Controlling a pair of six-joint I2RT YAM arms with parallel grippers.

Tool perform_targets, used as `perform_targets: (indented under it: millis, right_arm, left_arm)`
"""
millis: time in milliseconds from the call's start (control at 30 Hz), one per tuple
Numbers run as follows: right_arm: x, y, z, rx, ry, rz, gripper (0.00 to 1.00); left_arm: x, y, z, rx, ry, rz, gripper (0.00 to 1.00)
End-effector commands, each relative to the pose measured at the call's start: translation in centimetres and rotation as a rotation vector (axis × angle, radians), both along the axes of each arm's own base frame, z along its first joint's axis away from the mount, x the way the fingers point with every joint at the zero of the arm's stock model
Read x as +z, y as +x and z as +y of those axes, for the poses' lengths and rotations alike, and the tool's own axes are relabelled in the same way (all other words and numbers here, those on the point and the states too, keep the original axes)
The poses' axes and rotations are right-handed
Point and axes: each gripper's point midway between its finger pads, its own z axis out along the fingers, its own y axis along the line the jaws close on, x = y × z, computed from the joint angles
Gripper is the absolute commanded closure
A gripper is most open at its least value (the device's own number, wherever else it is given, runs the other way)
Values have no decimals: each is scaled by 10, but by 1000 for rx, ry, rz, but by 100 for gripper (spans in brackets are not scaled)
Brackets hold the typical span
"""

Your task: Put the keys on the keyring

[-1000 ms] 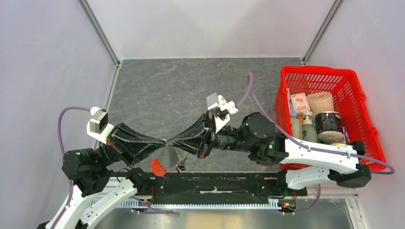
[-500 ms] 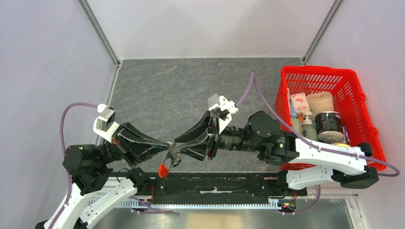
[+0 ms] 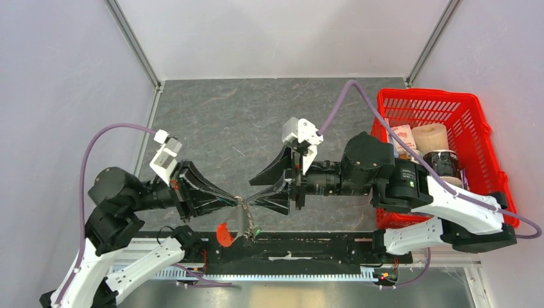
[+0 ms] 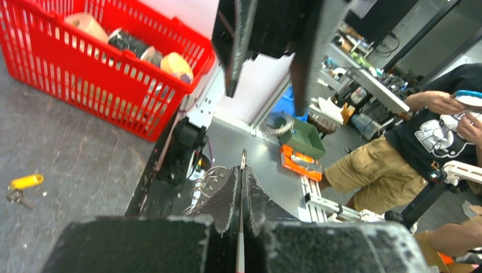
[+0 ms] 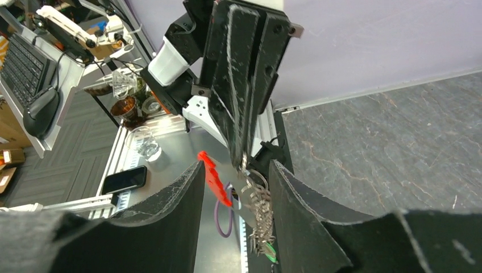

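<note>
My left gripper is shut on the keyring, pinching the thin metal ring at its fingertips. A short chain, a red oval fob and a small green tag hang below the grip, over the table's near edge. My right gripper faces it tip to tip and is open, one finger on either side of the hanging chain and fob without touching them. In the left wrist view the left gripper shows ring loops beside its tips. A yellow-tagged key lies on the table; the top view hides it.
A red basket with a paper roll, bottles and a jar stands at the table's right, close behind the right arm. A black rail runs along the near edge under the keyring. Grey walls enclose the table on three sides.
My right gripper has opened, let go of the keyring and drawn back a little to the right. The left arm shifted right and turned, and the keyring now hangs from it alone.
</note>
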Motion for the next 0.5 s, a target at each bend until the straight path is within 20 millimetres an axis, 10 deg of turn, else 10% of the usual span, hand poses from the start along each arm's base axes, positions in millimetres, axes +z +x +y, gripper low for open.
perform_targets:
  millis: [0, 467]
  right_arm:
    - [-17, -3, 8, 31, -115, 1, 48]
    - [-43, 6, 12, -18, -199, 73, 51]
  left_arm:
    - [-19, -1, -4, -45, 113, -13, 98]
    - [-24, -7, -3, -90, 158, -51, 98]
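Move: The shut left fingers hold the keyring at their tips, about 1 cm to that hand's right and 1 cm down. From the open right hand the keyring lies about 3 cm left, 1 cm back and 1 cm lower. The hanging key bunch is about 2 cm left, 1 cm back and 6 cm below the right hand; the red-edged piece is about 5 cm back, 4 cm left and 6 cm down. Both hands sink about 5 cm, the open right edging 2 cm left towards the keyring the left keeps pinched. ##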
